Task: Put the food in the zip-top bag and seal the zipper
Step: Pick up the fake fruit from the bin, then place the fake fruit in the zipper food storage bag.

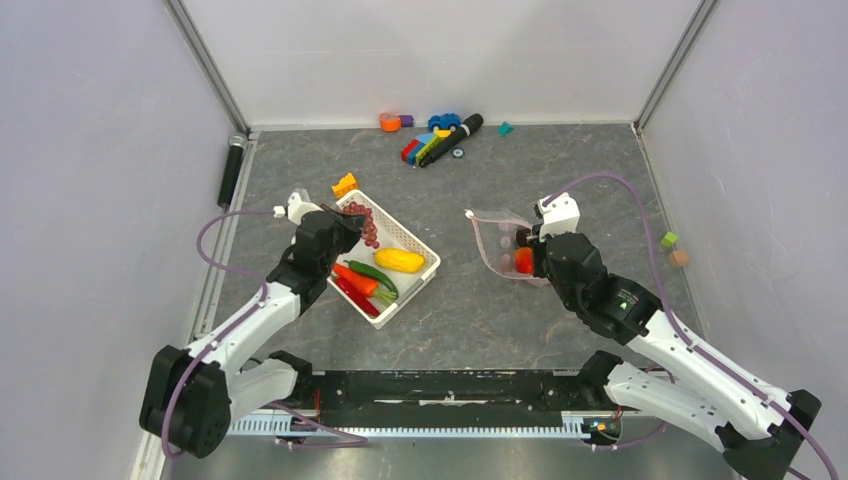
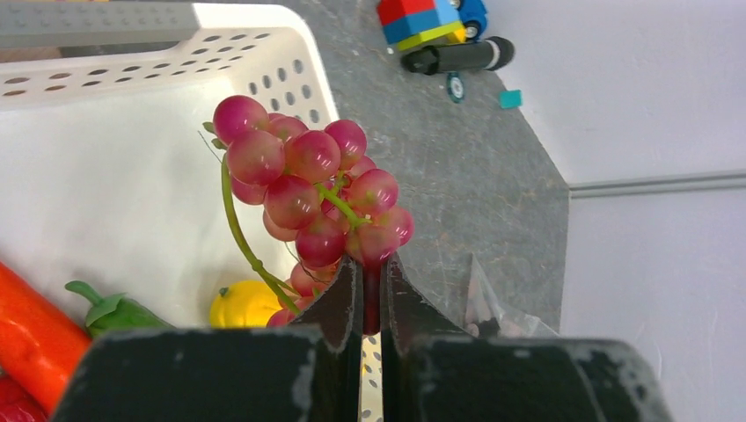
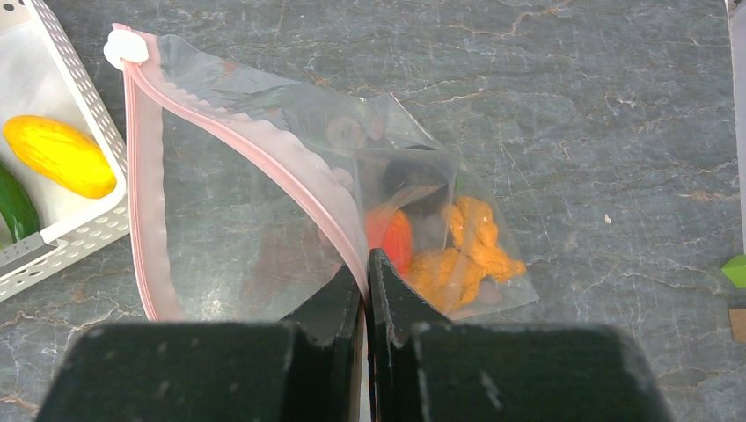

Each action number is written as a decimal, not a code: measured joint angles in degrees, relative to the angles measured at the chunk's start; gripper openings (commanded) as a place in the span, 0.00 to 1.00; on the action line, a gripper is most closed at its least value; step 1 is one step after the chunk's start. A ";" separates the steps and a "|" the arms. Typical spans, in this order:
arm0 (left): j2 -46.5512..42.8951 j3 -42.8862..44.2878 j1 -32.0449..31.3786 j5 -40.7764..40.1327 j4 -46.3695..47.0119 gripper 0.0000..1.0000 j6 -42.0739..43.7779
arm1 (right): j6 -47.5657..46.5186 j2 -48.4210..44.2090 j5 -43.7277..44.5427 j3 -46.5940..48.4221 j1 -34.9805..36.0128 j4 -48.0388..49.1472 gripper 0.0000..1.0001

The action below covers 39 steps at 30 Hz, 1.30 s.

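Note:
My left gripper (image 2: pixel 371 272) is shut on a bunch of purple-red grapes (image 2: pixel 308 189), held up over the far end of the white slotted basket (image 2: pixel 132 61). A yellow mango (image 1: pixel 399 260), a green chilli (image 1: pixel 375 275) and red-orange pieces (image 1: pixel 355 282) lie in the basket (image 1: pixel 428 258). To the right, the clear zip-top bag (image 3: pixel 229 229) lies with its mouth gaping towards the basket. My right gripper (image 3: pixel 366 264) is shut on the bag's pink zipper (image 3: pixel 237 141) and lifts that edge. Orange food (image 3: pixel 471 251) and a red piece (image 3: pixel 391 237) sit inside the bag.
Coloured toy blocks and a car (image 1: pixel 435 140) lie along the back wall. An orange block (image 1: pixel 344 185) rests just behind the basket. A black cylinder (image 1: pixel 232 170) lies at the left edge. Small green and brown cubes (image 1: pixel 672 246) sit at the right edge.

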 measured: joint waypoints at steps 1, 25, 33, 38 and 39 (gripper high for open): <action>-0.94 0.00 0.00 0.70 -0.02 0.02 0.59 | 0.00 0.00 -0.02 0.00 0.00 0.00 0.10; -0.13 3.82 -12.92 27.82 14.45 0.05 18.34 | 0.02 -0.35 -1.88 0.00 0.00 0.02 0.10; 4.85 6.93 -16.83 39.52 22.01 0.06 21.05 | 0.02 -1.38 -3.10 0.00 0.00 0.04 0.10; 6.69 7.32 -18.95 48.76 28.85 0.02 22.58 | -0.02 -2.21 -3.98 -0.07 0.00 0.15 0.10; 6.86 7.85 -19.54 50.36 29.31 0.02 23.30 | -0.04 -2.34 -4.24 -0.20 0.00 0.33 0.10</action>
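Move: The left hand has the grapes in its fingers above the bin. The open mouth of the zip-top bag is some 29 cm to its right and 5 cm back, near its own height. The bag's white slider is about 24 cm right, 2 cm ahead and 4 cm lower; the yellow squash lies 8 cm right, 9 cm back, 13 cm below. From the right hand, the bag mouth is about 10 cm left, 2 cm ahead and 6 cm lower. Rightward, then increasingly back and climbing throughout, the left arm carries the still-pinched grapes out of the bin area to the bag mouth, over 20 cm right with about 14 cm back and 13 cm up. Its wrist swings clockwise some 70 degrees and tips up until the fingers point right, nearly level. The right hand keeps its pinch on the bag's rim, all but still. ##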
